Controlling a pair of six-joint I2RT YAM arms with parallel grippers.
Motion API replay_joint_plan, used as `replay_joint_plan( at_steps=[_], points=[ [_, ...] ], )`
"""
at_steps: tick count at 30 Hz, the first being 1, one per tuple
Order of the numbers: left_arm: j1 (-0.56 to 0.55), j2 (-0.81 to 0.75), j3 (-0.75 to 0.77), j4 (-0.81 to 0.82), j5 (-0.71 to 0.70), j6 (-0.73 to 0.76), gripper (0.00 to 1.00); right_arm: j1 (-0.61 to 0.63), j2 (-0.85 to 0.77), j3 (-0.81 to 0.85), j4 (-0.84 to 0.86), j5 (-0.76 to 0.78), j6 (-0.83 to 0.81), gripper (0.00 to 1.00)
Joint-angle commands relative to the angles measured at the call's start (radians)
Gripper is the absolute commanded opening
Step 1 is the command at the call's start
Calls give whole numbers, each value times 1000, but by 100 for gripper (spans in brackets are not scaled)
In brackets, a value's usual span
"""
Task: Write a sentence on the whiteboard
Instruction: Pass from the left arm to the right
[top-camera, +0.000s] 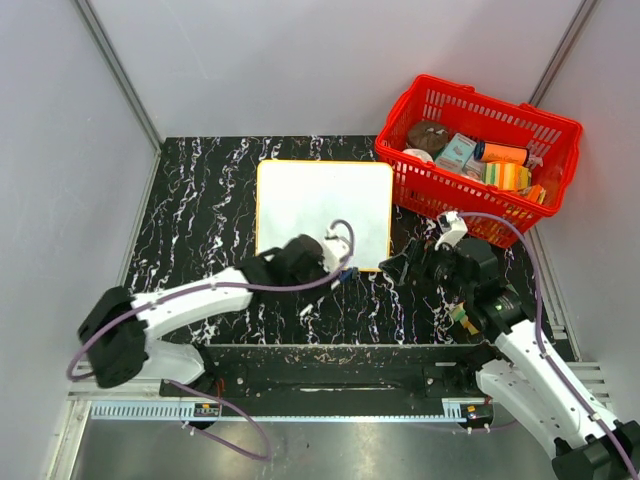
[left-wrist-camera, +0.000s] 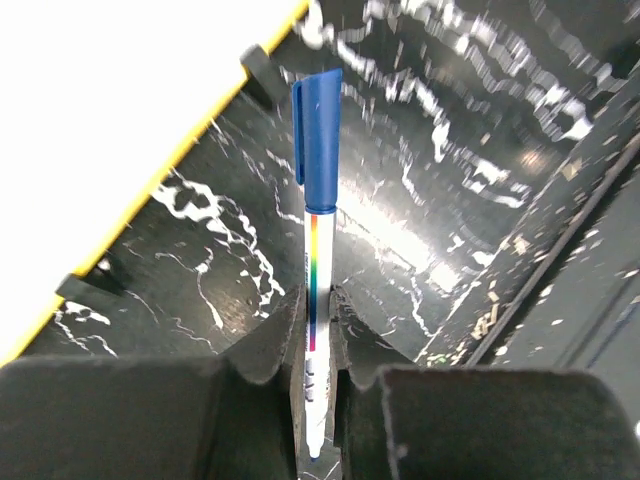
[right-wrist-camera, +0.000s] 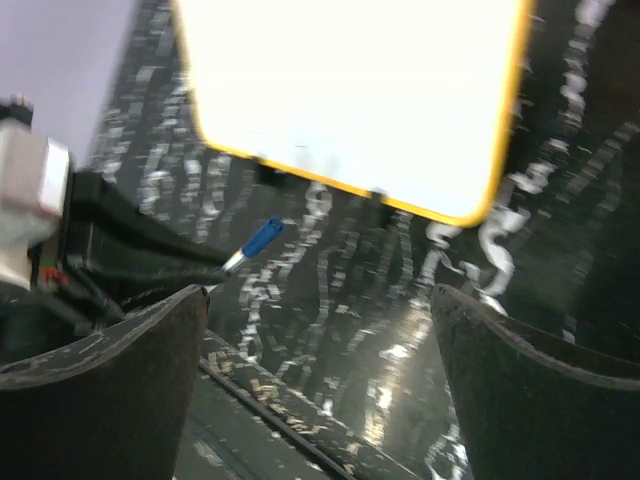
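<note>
The whiteboard (top-camera: 323, 205), white with an orange-yellow frame, lies flat on the black marbled table. Its face is plain white and no sentence is in view. My left gripper (top-camera: 341, 271) hovers just off the middle of the board's near edge, shut on a white marker (left-wrist-camera: 317, 262) with a rainbow stripe. The marker's blue cap (left-wrist-camera: 318, 140) is on and points away from the wrist. The board's edge (left-wrist-camera: 150, 185) runs to the left of the marker. My right gripper (top-camera: 402, 264) stands open and empty to the right, facing the board (right-wrist-camera: 360, 90) and the blue cap (right-wrist-camera: 262, 236).
A red basket (top-camera: 470, 196) with several packets and tins stands at the table's back right, right of the board. A metal rail (top-camera: 330, 352) runs along the table's near edge. Grey walls enclose the left, back and right sides.
</note>
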Motion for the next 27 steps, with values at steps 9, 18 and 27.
replay_joint_plan(
  at_steps=[9, 18, 27],
  points=[
    [133, -318, 1, 160, 328, -145, 0, 177, 69, -12, 596, -301, 176, 83],
    [132, -382, 3, 194, 387, -182, 0, 242, 181, -43, 792, -239, 271, 72],
    [132, -368, 4, 225, 427, -208, 0, 277, 244, -57, 885, -276, 291, 41]
  ],
)
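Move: The left hand already holds the marker by its white body; the open right gripper it is headed for stands about 16 cm to its right, 4 cm farther out and 9 cm higher. From the right hand, the marker's middle is roughly 15 cm to the left, 4 cm back and 9 cm lower; the whiteboard's middle is some 17 cm left, 16 cm ahead and 17 cm below, and the red basket's about 13 cm right, 26 cm ahead and 9 cm below. Upward, some 15 cm and easing off, the left hand carries the marker, drawing back slightly late on while its fingers swing up from steeply down to point rightward at the other gripper. The right hand sweeps left and up to meet the cap, drawing back slightly, turns counter-clockwise with its left side rising, and half closes its fingers around the cap; a firm pinch isn't yet visible. ##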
